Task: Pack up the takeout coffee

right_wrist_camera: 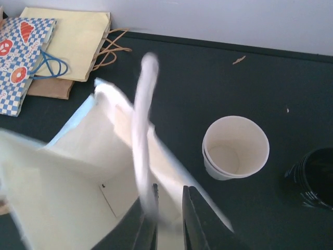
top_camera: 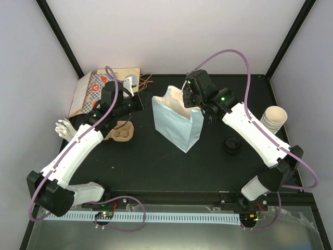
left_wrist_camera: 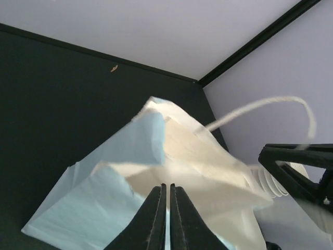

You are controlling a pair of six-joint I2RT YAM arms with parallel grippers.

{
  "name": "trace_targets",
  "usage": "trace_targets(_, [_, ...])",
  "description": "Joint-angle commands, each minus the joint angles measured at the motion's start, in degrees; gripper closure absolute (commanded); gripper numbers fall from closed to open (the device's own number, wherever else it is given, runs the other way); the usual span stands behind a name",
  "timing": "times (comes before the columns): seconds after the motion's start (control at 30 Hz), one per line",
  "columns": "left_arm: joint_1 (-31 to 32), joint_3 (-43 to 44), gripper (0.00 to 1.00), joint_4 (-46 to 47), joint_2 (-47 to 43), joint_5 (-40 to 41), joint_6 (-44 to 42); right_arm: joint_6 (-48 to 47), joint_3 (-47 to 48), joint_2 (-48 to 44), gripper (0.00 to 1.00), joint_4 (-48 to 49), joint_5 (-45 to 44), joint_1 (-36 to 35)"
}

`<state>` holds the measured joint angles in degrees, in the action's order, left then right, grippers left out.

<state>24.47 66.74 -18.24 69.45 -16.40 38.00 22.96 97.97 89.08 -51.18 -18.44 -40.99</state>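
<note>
The light blue paper bag stands open in the middle of the table. My right gripper hangs over its far right rim. In the right wrist view this gripper is slightly open, with the bag's rim and a blurred white handle at its fingers. My left gripper is shut just left of the bag. Its tips point at the bag's mouth and grip nothing. The takeout coffee cups, a nested cream stack with open tops, stand at the right.
Black lids lie stacked right of the bag, and show as well in the right wrist view. A brown cup carrier sits under the left arm. Flat paper bags lie at the back left, with a bundle of white utensils at the table's left edge.
</note>
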Motion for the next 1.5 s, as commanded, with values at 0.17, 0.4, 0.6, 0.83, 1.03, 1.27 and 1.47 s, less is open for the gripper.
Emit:
trace_targets(0.17, [-0.4,3.0,0.60,-0.1,-1.7,-3.9,-1.6,-0.8,1.1,-0.8,0.74,-1.2,1.4,0.3])
trace_targets(0.4, [-0.5,2.3,0.49,-4.8,-6.4,-2.5,-3.5,-1.6,1.4,-2.6,0.60,-1.9,1.0,0.3])
trace_targets(0.6, [-0.8,-2.2,0.33,-15.9,-12.1,5.3,-10.1,-2.9,1.3,-5.4,0.58,-3.7,0.5,0.3])
trace_targets(0.83, [-2.7,-11.4,0.26,-23.2,-18.6,14.2,-15.4,-6.0,-2.8,-12.3,0.57,-4.7,4.3,0.3])
trace_targets(1.03, [-4.0,-16.6,0.25,-21.6,-17.3,15.6,-18.1,-6.0,-14.0,-22.3,0.56,-1.8,11.1,0.3])
trace_targets(1.27, [-6.3,-14.7,0.25,-20.2,-7.9,16.7,-21.8,-3.3,-31.8,-34.9,0.55,3.1,15.2,0.3])
trace_targets(1.47, [-7.4,-9.1,0.31,-21.3,3.3,18.6,-25.0,-0.5,-40.9,-41.8,0.54,5.7,17.2,0.3])
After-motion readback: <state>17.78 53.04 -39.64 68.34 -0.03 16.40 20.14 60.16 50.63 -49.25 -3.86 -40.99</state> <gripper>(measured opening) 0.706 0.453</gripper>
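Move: The cup carrier that the left hand heads for lies about 19 cm to its left, about level with it fore and aft and some 28 cm below; the blue bag stands roughly 15 cm to the hand's right and 4 cm ahead, the chequered packet about 30 cm left and 18 cm ahead. The right hand is at the bag's handle: the bag's middle is about 4 cm left, level and 15 cm below, the white cup 8 cm right and 9 cm ahead, the black lid 24 cm right and 9 cm back. The right hand opens to nearly half and lets go of the bag's handle, rises about 4 cm clear, then swings back some 14 cm, to the right and down beside the bag, turning a little counter-clockwise. The left hand, shut at first with nothing seen in it, spreads its fingers wide, backs off and lifts slightly from the bag, then goes left and sinks about 17 cm in all towards the carrier, easing forward again at the end while it rolls its left side up and tips down some 40 degrees in all, the fingers still clear above the carrier. ##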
